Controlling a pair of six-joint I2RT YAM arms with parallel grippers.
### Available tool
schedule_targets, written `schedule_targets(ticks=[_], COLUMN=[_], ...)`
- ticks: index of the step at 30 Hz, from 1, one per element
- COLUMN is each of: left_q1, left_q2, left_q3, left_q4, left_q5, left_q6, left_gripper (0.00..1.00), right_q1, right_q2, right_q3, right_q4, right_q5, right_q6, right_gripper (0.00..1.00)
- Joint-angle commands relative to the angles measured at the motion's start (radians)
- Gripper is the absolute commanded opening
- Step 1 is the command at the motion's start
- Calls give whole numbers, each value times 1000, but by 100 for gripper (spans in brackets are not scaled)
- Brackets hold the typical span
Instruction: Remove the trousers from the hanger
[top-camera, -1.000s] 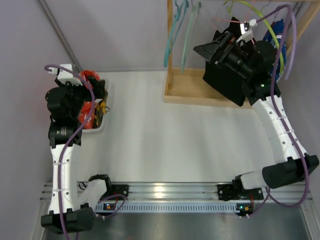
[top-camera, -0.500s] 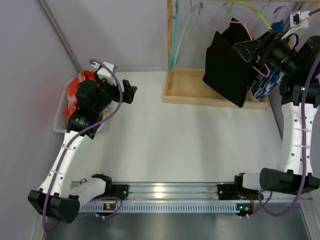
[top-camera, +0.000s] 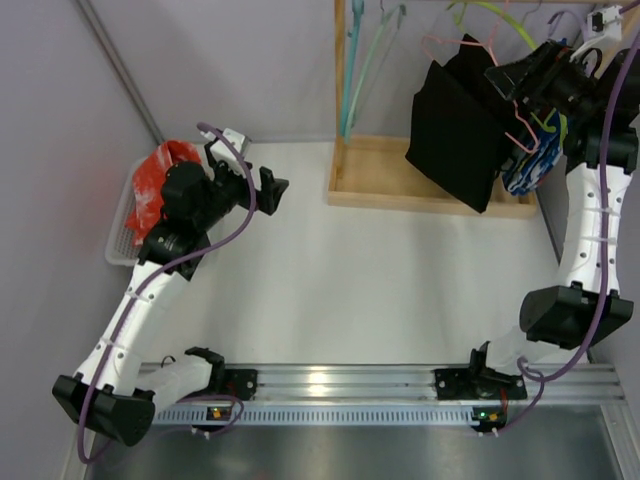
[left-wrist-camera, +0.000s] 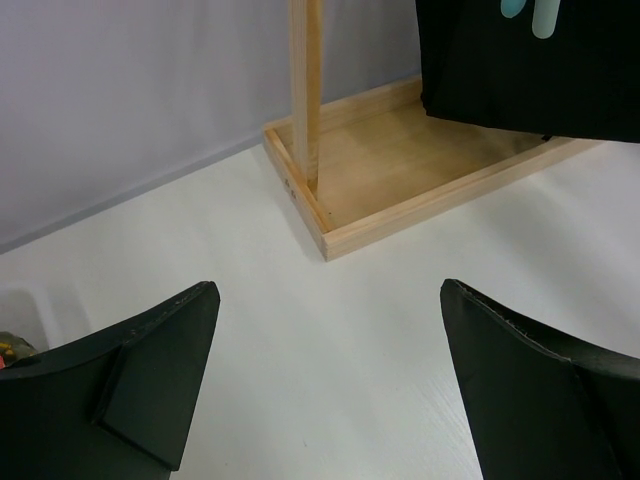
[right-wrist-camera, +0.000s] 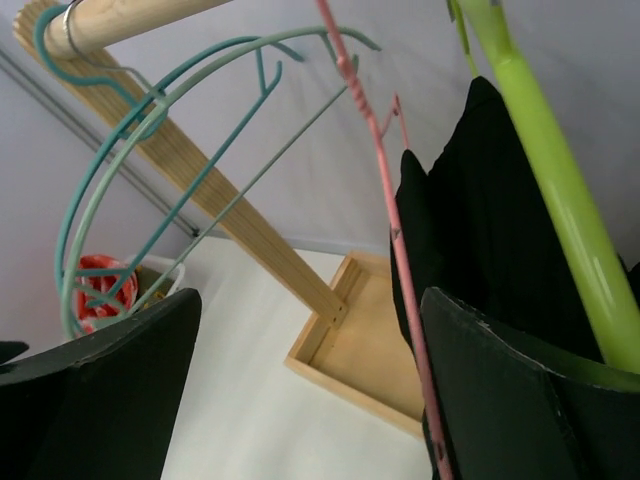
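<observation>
Black trousers (top-camera: 452, 130) hang on a pink wire hanger (top-camera: 480, 45) on the wooden rack; they also show in the left wrist view (left-wrist-camera: 520, 60) and the right wrist view (right-wrist-camera: 480, 230). My right gripper (top-camera: 505, 80) is open, high by the rack, with the pink hanger (right-wrist-camera: 385, 190) just inside its right finger, not gripped (right-wrist-camera: 310, 298). Red-orange trousers (top-camera: 158, 178) lie in the basket (top-camera: 122, 240) at the left. My left gripper (top-camera: 272, 190) is open and empty above the table, facing the rack (left-wrist-camera: 327, 290). The camouflage trousers are hidden.
The rack's wooden base tray (top-camera: 380, 180) and post (left-wrist-camera: 306, 90) stand at the back. Empty teal hangers (right-wrist-camera: 150, 130) hang at the rod's left. A green hanger (right-wrist-camera: 540, 150) carries a blue patterned garment (top-camera: 535, 160) at the right. Grey walls close in left and right.
My left gripper left the basket and swung right over the table. My right gripper pulled back from the black trousers, up and right, to the hanger tops.
</observation>
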Motion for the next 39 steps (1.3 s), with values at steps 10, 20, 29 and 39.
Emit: schedule_targets(ticks=[10, 20, 29, 39], left_q1=[-7, -8, -10, -10], left_q2=[18, 14, 25, 26], left_q3=[41, 38, 41, 36], left_q4=[64, 61, 63, 61], left_q5=[-17, -36, -35, -43], left_q6=[23, 43, 39, 45], left_gripper=[99, 99, 99, 99], right_q1=[83, 183, 207, 207], right_q2=[166, 281, 321, 341], right_q3=[139, 224, 236, 247], right_q4=[138, 202, 274, 372], right_q5=[107, 180, 227, 184], right_q6=[-70, -72, -47, 55], right_gripper=[82, 73, 58, 9])
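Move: The pink hanger's neck is about 12 cm ahead of my right hand and 3 cm to its left, roughly level with it. The black trousers hang from that hanger, their middle some 17 cm below my hand, 13 cm ahead and 7 cm left. The green hanger stands about 12 cm ahead and 4 cm right; the teal hangers are 12 cm ahead, 23 cm left. From my left hand, the pink neck lies roughly 22 cm ahead, 40 cm right and 12 cm up. I reach my right hand forward about 12 cm towards the pink hanger's neck, sinking a couple of centimetres. After a slight bend right I swing some 5 cm left as I go, slowing near the neck and tipping the fingertips up a little. My wide-open fingers narrow on the way, then close almost fully and pinch the pink wire just under the neck. ##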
